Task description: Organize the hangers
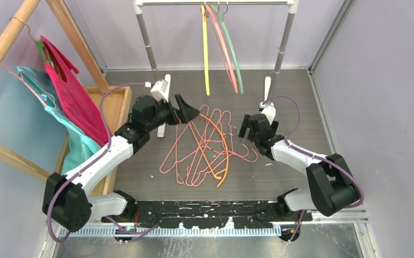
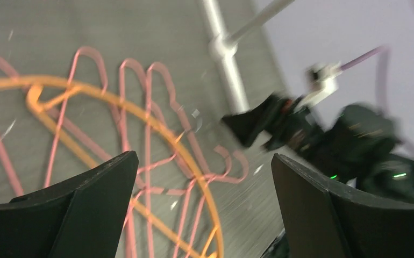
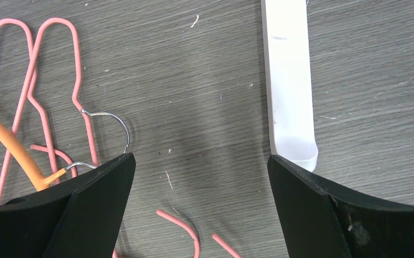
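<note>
Several pink wire hangers [image 1: 186, 156] and one orange hanger [image 1: 223, 148] lie tangled on the table's middle. On the rail [image 1: 215, 3] at the back hang a yellow hanger [image 1: 205, 54], a pink one [image 1: 223, 51] and a grey-green one [image 1: 236, 59]. My left gripper [image 1: 192, 112] is open over the pile's far left edge; its wrist view shows the orange hanger [image 2: 140, 115] and pink wires [image 2: 148, 107] below the empty gap [image 2: 204, 157]. My right gripper [image 1: 243, 129] is open at the pile's right edge, empty [image 3: 200, 157], with a pink hook [image 3: 186, 226] on the table under it.
A wooden rack [image 1: 3, 43] at the left carries hangers draped with a magenta garment [image 1: 73, 97] and a teal one [image 1: 81, 142], over a wooden tray [image 1: 120, 107]. The rail's two posts [image 1: 147, 43] [image 1: 283, 48] end in white feet [image 3: 288, 80]. Walls stand at the left, back and right.
</note>
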Tool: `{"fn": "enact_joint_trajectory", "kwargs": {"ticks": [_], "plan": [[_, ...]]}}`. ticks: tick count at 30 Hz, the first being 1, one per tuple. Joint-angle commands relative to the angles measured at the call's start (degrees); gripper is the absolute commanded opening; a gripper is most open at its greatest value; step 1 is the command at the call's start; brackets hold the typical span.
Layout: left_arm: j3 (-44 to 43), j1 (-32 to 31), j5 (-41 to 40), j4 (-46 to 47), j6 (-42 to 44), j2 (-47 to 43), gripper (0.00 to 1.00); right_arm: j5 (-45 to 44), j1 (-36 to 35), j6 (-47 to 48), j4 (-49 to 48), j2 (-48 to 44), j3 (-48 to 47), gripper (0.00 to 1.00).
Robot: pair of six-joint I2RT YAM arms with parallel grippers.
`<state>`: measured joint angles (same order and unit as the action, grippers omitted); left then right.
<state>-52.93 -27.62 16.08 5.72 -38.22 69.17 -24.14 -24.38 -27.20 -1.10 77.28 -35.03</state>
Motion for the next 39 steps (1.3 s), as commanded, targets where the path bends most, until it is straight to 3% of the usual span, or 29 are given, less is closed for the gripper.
{"fn": "enact_joint_trajectory", "kwargs": {"ticks": [1, 6, 14, 24, 31, 39], "plan": [[4.5, -5.9, -7.4, -4.4, 7.7, -0.6, 0.98, -0.6, -0.2, -0.6, -1.6, -1.3, -1.4, 1.00], [4.1, -21.3, -23.4, -8.6, 9.7, 3.1, 0.97, -1.0, -0.2, -1.1, -1.0, -1.6, -1.7, 1.00], [-0.3, -35.2, -37.0, -12.3, 4.9, 12.4, 0.83, -3.1, -0.2, -1.0, 1.1, -3.5, -1.9, 1.00], [-7.9, -40.3, -42.2, -11.1, 3.1, 25.2, 0.69, -4.0, 0.4, -1.4, 1.9, -5.6, -1.8, 1.00], [-13.1, -40.8, -43.8, -12.8, 2.3, 34.5, 0.68, -3.2, 2.5, -1.5, 1.7, -7.1, -0.2, 1.00], [-15.4, -40.8, -45.1, -14.6, 2.2, 38.8, 0.65, -2.0, 3.9, -1.7, 0.7, -7.4, 1.3, 1.00]]}}
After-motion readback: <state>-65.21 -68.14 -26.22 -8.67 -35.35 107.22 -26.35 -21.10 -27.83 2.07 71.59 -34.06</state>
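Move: The orange hanger on top of the pile has its middle about 6 cm back from the left hand, 8 cm to its right and some 27 cm below. At that same table height, the pink hangers' curled ends lie roughly 10 cm back and 22 cm right of the hand, and the rack's left foot about 4 cm ahead and 8 cm left. From the right hand, the orange hanger lies around 17 cm left, 7 cm back and 6 cm below. Coming away from the hung hangers, the left hand sinks some 24 cm and travels about 14 cm right and 10 cm back, the backward part all early, down to the orange hanger's right-hand rail near its close end, while the wrist rolls about 45 degrees, left side rising, so that the fingers point more steeply down, and their gap narrows from wide open to about two thirds. The right hand stays wide open and eases about 3 cm right and 2 cm up, away from the pile; neither hand is seen to grip anything. ##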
